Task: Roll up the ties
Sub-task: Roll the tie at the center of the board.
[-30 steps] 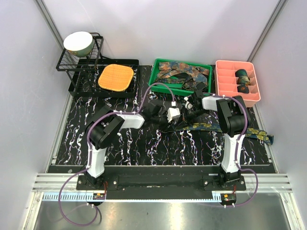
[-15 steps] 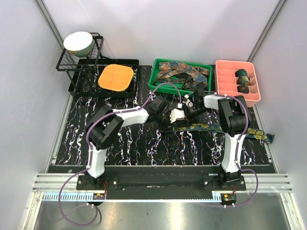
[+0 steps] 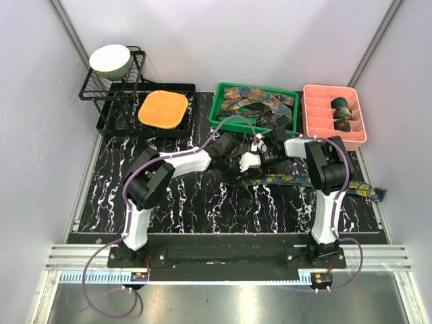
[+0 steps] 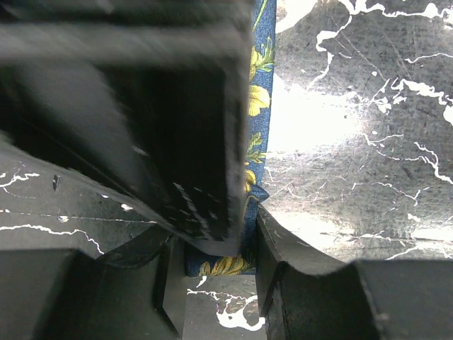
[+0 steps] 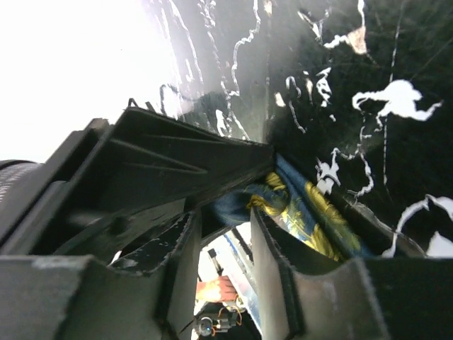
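Note:
A navy tie (image 3: 307,181) with a gold pattern lies stretched across the black marbled table towards the right edge. Both grippers meet at its left end. My left gripper (image 3: 248,162) is shut on that end. In the left wrist view the tie (image 4: 249,134) is pressed between my left gripper's (image 4: 214,235) jaws, together with a black finger of the other gripper. My right gripper (image 3: 265,156) stands open. In the right wrist view, the blue and yellow tie (image 5: 304,212) bunches against the right finger of that gripper (image 5: 223,218), with an open gap between the jaws.
A green tray (image 3: 214,119) behind the grippers holds several loose ties (image 3: 253,100). A pink divided tray (image 3: 308,123) at the back right holds rolled ties (image 3: 341,105). An orange pad (image 3: 163,109) and a wire rack (image 3: 115,91) with a bowl (image 3: 110,61) stand at the back left.
My right gripper has gone from shut to open at the tie's end. My left arm has reached further right and back, bringing its gripper against the right one.

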Robot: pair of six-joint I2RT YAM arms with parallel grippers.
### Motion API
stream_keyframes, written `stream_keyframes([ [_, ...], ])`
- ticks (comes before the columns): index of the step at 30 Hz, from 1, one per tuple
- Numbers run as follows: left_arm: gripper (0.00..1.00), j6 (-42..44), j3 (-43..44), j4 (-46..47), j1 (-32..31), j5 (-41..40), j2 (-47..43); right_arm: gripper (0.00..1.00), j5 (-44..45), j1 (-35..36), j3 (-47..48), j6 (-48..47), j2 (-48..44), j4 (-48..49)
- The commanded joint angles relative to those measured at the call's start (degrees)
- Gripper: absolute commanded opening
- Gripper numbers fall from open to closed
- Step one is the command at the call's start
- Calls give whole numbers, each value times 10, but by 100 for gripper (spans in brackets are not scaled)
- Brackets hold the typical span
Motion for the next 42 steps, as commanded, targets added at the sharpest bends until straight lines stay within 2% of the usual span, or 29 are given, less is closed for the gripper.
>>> stream_keyframes([
  [1, 17, 9, -17, -83, -4, -50, 46, 38, -5, 17, -50, 29, -23, 112],
  [5, 17, 2, -23, -80, -4, -46, 47, 37, -11, 21, -84, 77, -21, 201],
  [8, 17, -2, -26, -76, -3, -44, 45, 17, 1, 23, -88, 93, -16, 220],
  [10, 17, -2, -27, -76, -4, -43, 45, 0, 23, 21, -87, 80, -18, 194],
  [14, 19, -2, -27, -77, -4, -43, 43, 0, 60, 3, -64, 18, -24, 102],
  [16, 26, -3, -27, -76, -3, -42, 42, 0, 89, -4, -58, -8, -24, 69],
  [19, 42, -4, -33, -72, 1, -32, 43, 0, 112, -9, -48, -29, -10, 36],
  [22, 49, -12, -41, -59, 11, -19, 43, 0, 135, -13, -49, -28, 1, 20],
  [28, 58, -14, -72, -16, 32, 18, 29, 0, 181, -20, -55, -29, 11, -4],
  [32, 70, -21, -150, 100, 42, 59, -10, 0, 189, -26, -56, -28, 20, -16],
  [34, 72, -58, -178, 165, 52, 84, -27, 0, 193, -28, -56, -23, 25, -22],
  [38, 77, -129, -243, 378, 56, 101, -30, 0, 201, -30, -54, -27, 39, -35],
  [42, 82, -195, -277, 530, 54, 124, -10, 0, 200, -31, -53, -30, 43, -46],
])
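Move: My left fingers already hold the rolled tie end, so the roll sits right at their tips. From my half-open right fingers that roll lies about 2 cm left, 1 cm back and 2 cm below; the loose tie runs out rightward, its middle some 21 cm to my right and 2 cm back. The green bin is about 22 cm ahead and 1 cm right, the salmon box roughly 20 cm ahead and 28 cm right. I dip my right fingers about 1 cm down and slightly left and back onto the roll and shut them on its cloth while my left hand keeps its hold. Then my left fingers open wide and let go, tilting some 20 degrees flatter almost in place, as my right hand keeps its pinch and draws about 3 cm to the right, sinking a little. ##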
